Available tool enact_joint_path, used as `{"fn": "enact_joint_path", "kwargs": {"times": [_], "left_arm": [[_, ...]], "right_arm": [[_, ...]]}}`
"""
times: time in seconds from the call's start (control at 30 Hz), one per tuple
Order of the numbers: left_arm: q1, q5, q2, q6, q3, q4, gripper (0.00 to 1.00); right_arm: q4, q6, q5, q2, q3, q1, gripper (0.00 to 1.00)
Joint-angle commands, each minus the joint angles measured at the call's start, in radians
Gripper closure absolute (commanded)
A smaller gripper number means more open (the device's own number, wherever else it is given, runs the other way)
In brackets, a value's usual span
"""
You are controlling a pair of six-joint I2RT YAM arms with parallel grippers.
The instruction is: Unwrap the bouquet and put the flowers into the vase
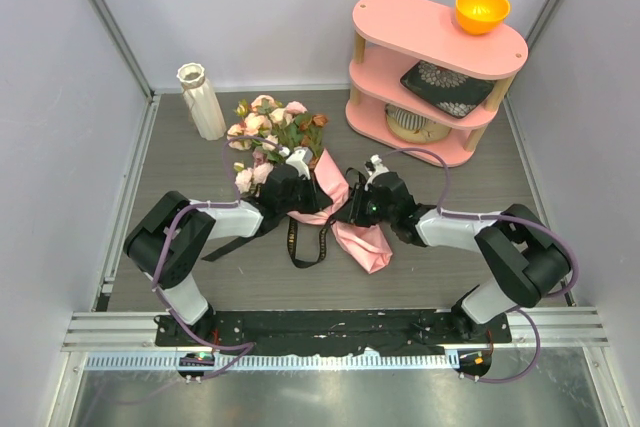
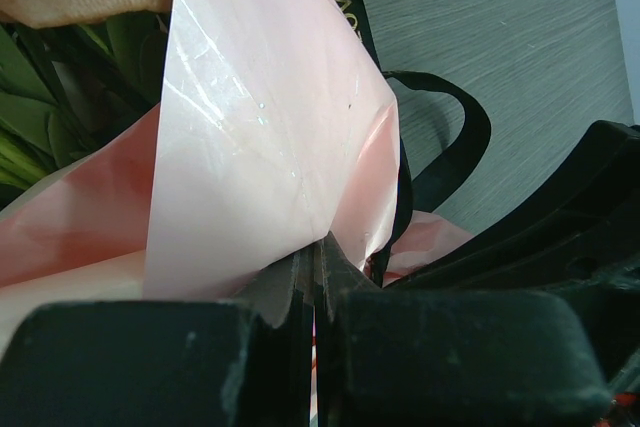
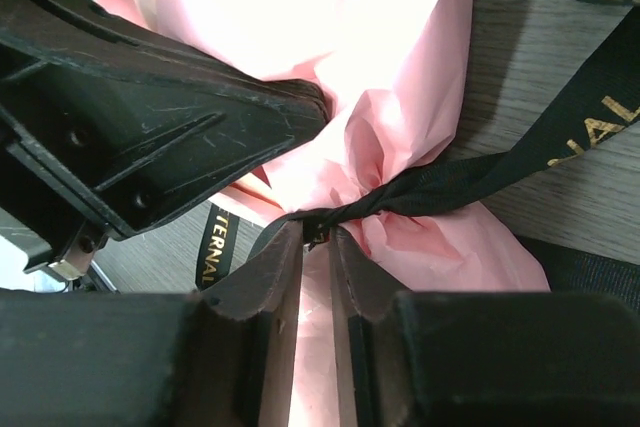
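Observation:
The bouquet (image 1: 268,132) lies on the table, blooms toward the white vase (image 1: 203,99), which stands upright at the back left. Its pink wrap (image 1: 365,245) points toward the near edge, with the black ribbon (image 1: 305,242) trailing beside it. My left gripper (image 1: 305,182) is shut on a sheet of the pink wrap (image 2: 260,127); the jaws (image 2: 318,257) pinch its lower edge. My right gripper (image 3: 318,237) stands slightly open, the ribbon knot (image 3: 330,215) at its fingertips, where the ribbon (image 3: 470,172) cinches the wrap (image 3: 330,27). Green leaves (image 2: 60,77) show behind the sheet.
A pink three-tier shelf (image 1: 375,12) stands at the back right, with an orange bowl (image 1: 481,9) on top and a dark plate (image 1: 445,87) on its middle tier. Both grippers work close together; the left one (image 3: 150,117) fills the upper left of the right wrist view.

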Motion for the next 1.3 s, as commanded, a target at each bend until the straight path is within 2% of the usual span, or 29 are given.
{"fn": "enact_joint_path", "kwargs": {"times": [0.0, 0.13, 0.2, 0.3, 0.37, 0.5, 0.6, 0.8, 1.0, 1.27], "left_arm": [[-0.005, -0.007, -0.002, 0.027, -0.013, 0.011, 1.00], [-0.006, -0.009, 0.000, 0.027, -0.013, 0.011, 1.00], [-0.005, -0.009, -0.002, 0.027, -0.013, 0.011, 1.00], [-0.005, -0.009, -0.002, 0.027, -0.013, 0.011, 1.00], [-0.006, -0.012, 0.000, 0.027, -0.012, 0.011, 1.00], [-0.006, -0.036, 0.001, 0.021, -0.007, -0.001, 1.00], [-0.006, -0.111, 0.009, -0.005, 0.013, -0.060, 1.00], [-0.006, -0.130, 0.055, -0.007, 0.071, -0.148, 1.00], [-0.006, -0.138, 0.053, -0.008, 0.071, -0.153, 1.00], [-0.006, -0.130, 0.056, -0.005, 0.074, -0.151, 1.00]], "right_arm": [[0.012, -0.009, 0.033, 0.018, 0.042, 0.007, 0.79], [-0.005, -0.030, 0.049, 0.012, 0.044, 0.009, 0.87], [-0.004, -0.038, 0.044, 0.012, 0.044, 0.012, 0.87], [-0.004, -0.043, 0.046, 0.012, 0.054, 0.018, 0.78], [-0.010, -0.046, 0.043, 0.023, 0.067, 0.018, 0.78], [-0.025, -0.044, 0.047, 0.008, 0.077, 0.023, 0.92], [-0.045, -0.049, 0.053, -0.045, 0.076, 0.023, 0.99], [-0.042, -0.023, 0.023, -0.134, 0.062, 0.023, 0.99], [-0.019, 0.000, 0.020, -0.177, 0.019, 0.023, 0.99], [-0.005, -0.099, -0.009, -0.293, -0.033, 0.023, 0.99]]}}
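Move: At the tied waist of the bouquet, the black ribbon lies about 1 cm ahead, 1 cm left and 1 cm below the right hand's parted fingers. From that hand, the flowers are some 18 cm ahead and 15 cm left, the wrapper's lower end roughly 6 cm back and 5 cm right, and the loose ribbon loop about 7 cm back, 8 cm left and 5 cm lower. The ribbon is about 3 cm back, 4 cm right and 1 cm below the left hand. Easing down a touch, the right fingers close partway, slacken, then shut and pinch the ribbon at the waist; only then does the hand lift about 4 cm, finishing with a slight draw back and to its right. The left hand keeps its shut grip on the wrapper's edge, edging some 1 cm forward and sinking about as much. ##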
